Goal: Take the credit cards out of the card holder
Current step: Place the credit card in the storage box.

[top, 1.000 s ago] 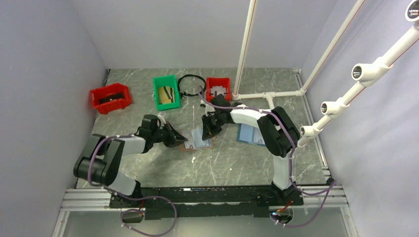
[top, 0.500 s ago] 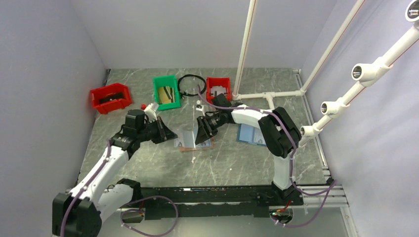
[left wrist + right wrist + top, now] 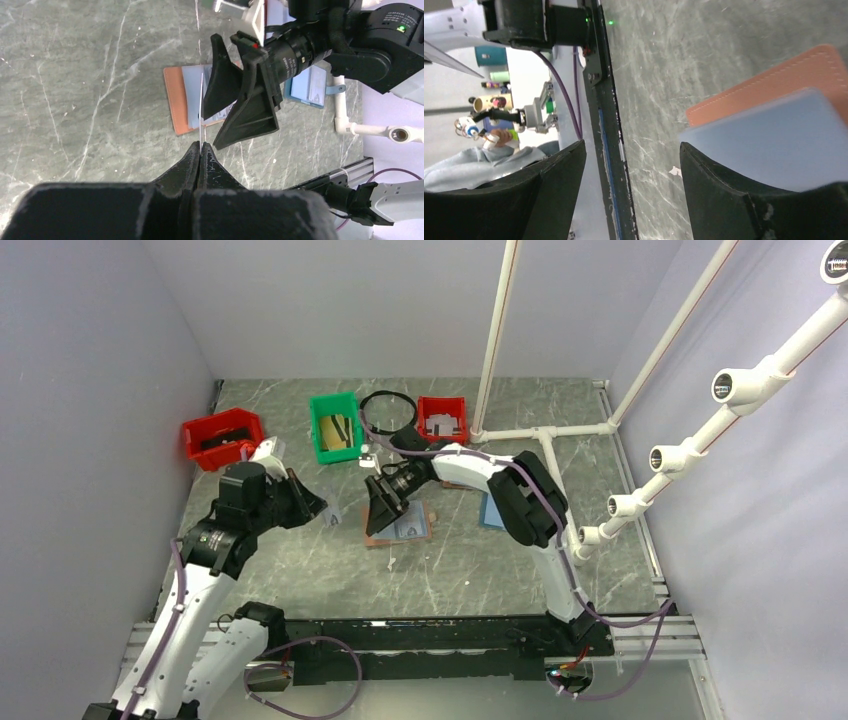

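The card holder (image 3: 412, 528) lies open on the table, its reddish-brown cover (image 3: 174, 98) under pale blue pages (image 3: 774, 145). My left gripper (image 3: 200, 145) is shut on a credit card (image 3: 201, 107), seen edge-on as a thin pale line. From above, that card (image 3: 331, 515) hangs at the left gripper (image 3: 318, 510), to the left of the holder and clear of it. My right gripper (image 3: 378, 510) stands open over the holder's left edge, with nothing between its fingers (image 3: 559, 172). One right finger (image 3: 724, 185) sits by the blue page.
At the back stand a red bin (image 3: 224, 437), a green bin (image 3: 336, 426), a black ring (image 3: 388, 410) and a second red bin (image 3: 442, 418). A white pipe frame (image 3: 540, 430) rises at the back right. A blue-covered holder (image 3: 493, 512) lies behind the right arm.
My left arm has drawn back to the left with the card, away from the holder. My right gripper has opened and shifted left over the holder.
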Tool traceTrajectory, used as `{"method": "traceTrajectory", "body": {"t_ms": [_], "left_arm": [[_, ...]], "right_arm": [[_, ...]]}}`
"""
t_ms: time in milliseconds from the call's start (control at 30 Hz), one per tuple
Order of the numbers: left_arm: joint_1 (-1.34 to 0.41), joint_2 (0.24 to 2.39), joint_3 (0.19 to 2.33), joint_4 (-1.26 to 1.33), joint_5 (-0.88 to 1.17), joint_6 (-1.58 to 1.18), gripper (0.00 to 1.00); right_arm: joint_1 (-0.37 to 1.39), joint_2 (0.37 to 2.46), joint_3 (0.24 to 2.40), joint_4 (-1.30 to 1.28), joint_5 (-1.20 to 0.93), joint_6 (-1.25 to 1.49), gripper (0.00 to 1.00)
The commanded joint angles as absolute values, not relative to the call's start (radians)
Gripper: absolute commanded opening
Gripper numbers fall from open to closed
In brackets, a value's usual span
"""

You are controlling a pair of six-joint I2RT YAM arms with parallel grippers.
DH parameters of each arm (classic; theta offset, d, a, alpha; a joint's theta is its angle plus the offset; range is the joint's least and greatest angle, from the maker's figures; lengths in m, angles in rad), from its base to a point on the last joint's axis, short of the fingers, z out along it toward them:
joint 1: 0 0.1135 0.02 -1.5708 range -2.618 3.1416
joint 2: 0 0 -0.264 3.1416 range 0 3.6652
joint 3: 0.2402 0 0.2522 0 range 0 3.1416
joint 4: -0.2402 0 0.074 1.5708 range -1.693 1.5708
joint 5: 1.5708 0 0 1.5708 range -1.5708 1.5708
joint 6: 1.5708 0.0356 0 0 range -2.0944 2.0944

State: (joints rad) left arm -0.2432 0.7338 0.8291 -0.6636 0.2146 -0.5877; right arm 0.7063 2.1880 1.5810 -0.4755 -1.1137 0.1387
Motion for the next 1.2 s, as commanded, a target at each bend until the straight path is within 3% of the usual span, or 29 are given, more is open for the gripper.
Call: {"method": "traceTrajectory", "body": {"t_ms": [0,200,433,733,1167], "left_arm": [[-0.239,0.714,0.856,-0.658,0.213,-0.614,0.0],[-0.239,0.7,0.775,-0.474,0.369,-0.652,0.0],[-0.239,0.73,0.748,-0.321,0.531,-0.583,0.0],[-0.239,0.728,0.705,-0.129,0.62,-0.575,0.0],[-0.244,0.779,0.663,0.102,0.711,-0.651,0.0]], "right_arm": [[0.715,2.183,1.695,-0.62,-1.14,0.02,0.72],[0.685,2.096,1.831,-0.829,-1.041,-0.241,0.72],[0.619,1.95,1.839,-0.944,-1.073,-0.441,0.73],[0.629,1.856,1.814,-0.903,-1.037,-0.395,0.75],[0.65,1.879,1.812,-0.86,-1.176,-0.309,0.76]]}}
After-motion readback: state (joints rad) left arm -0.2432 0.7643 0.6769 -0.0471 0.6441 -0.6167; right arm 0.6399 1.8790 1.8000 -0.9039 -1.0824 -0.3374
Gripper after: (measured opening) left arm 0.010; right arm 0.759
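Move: The credit card is still pinched in the left fingers; from the right hand point its middle lies about 10 cm left, 2 cm back and 10 cm higher. From the left hand the open right fingers are some 11 cm right, 4 cm ahead and 12 cm lower. The open card holder lies about 2 cm ahead, 4 cm right and 8 cm below the right hand; the green box some 26 cm ahead and 10 cm left. Upward by about 15 cm, and some 4 cm to its right, the right hand climbs away from the card holder to the height of the card, swinging forward and back again and rolling about 30 degrees, fingers staying wide open. The left hand keeps its pinch on the card and brings it right and up towards those fingers, turning clockwise and tipping its fingertips up. ##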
